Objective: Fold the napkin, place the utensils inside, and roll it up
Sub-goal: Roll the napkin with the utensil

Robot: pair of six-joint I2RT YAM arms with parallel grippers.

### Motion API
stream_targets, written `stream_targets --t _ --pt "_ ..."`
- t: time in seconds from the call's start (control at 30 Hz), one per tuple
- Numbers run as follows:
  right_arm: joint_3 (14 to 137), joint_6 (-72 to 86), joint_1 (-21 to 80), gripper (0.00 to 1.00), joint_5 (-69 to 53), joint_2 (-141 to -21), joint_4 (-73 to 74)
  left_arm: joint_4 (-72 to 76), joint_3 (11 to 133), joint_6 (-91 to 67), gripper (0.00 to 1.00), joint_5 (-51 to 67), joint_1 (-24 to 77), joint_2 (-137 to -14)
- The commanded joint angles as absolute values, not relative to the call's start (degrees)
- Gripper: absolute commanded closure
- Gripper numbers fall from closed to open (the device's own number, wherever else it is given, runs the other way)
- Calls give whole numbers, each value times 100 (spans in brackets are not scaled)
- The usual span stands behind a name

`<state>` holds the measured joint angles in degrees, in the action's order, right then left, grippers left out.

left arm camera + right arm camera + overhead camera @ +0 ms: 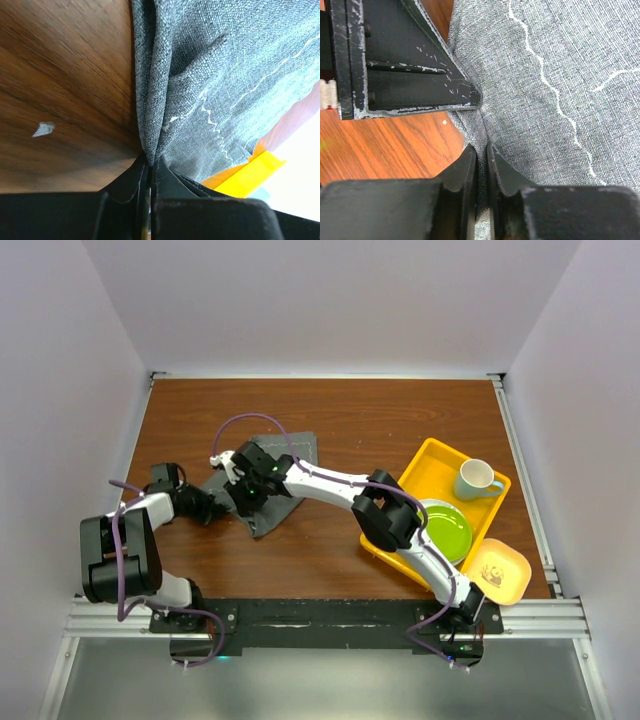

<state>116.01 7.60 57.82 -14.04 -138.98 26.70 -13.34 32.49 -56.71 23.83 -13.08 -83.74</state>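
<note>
The dark grey napkin lies bunched on the wooden table, left of centre. My left gripper reaches in from the left and is shut on a fold at the napkin's edge. In the left wrist view the napkin spreads away with its pale stitched line showing. My right gripper sits just beside the left one, shut on a pinch of the napkin. In the right wrist view the napkin fills the right side. The utensils are out of view.
A yellow tray stands at the right and holds a pale green mug and a green plate. A small yellow dish sits at the tray's near corner. The tray's corner shows beyond the cloth.
</note>
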Motion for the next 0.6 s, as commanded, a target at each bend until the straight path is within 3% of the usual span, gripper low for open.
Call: stream_targets --t 0.0,0.23,0.43,0.57 --pt "11505 413 5941 70 -1214 -13351 3006 -1828 3076 -5335 100 1889 -1274 -8394" --pt "11373 132 6108 45 -862 -13070 3006 -1977 3146 -5195 100 2065 -1266 -8236" --pt "11092 -148 6336 31 -406 -12947 2699 -2109 3208 -5115 100 2232 -1283 -8025" --pt "10899 -360 6582 26 -10 -12955 2435 -2162 3261 -5089 100 2294 -1283 -7910"
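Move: The right gripper still has the napkin's rolled edge between its fingers. The roll's loose near end lies about 5 cm back and 3 cm right of it, some 2 cm lower. The flat middle of the napkin is about 8 cm ahead and 9 cm to its right. The left gripper, pinching the roll farther left, has that near end about 6 cm back and 8 cm to its right. Open the right gripper wide so that it lets go of the rolled edge, and bring it back about 3 cm while rising some 2 cm, towards the roll's near end. Let its wrist turn some 10 degrees, the fingertips swinging up a little. Keep the left fingers shut on the roll beside it and, after a brief hold, draw them straight back nearly 2 cm. ##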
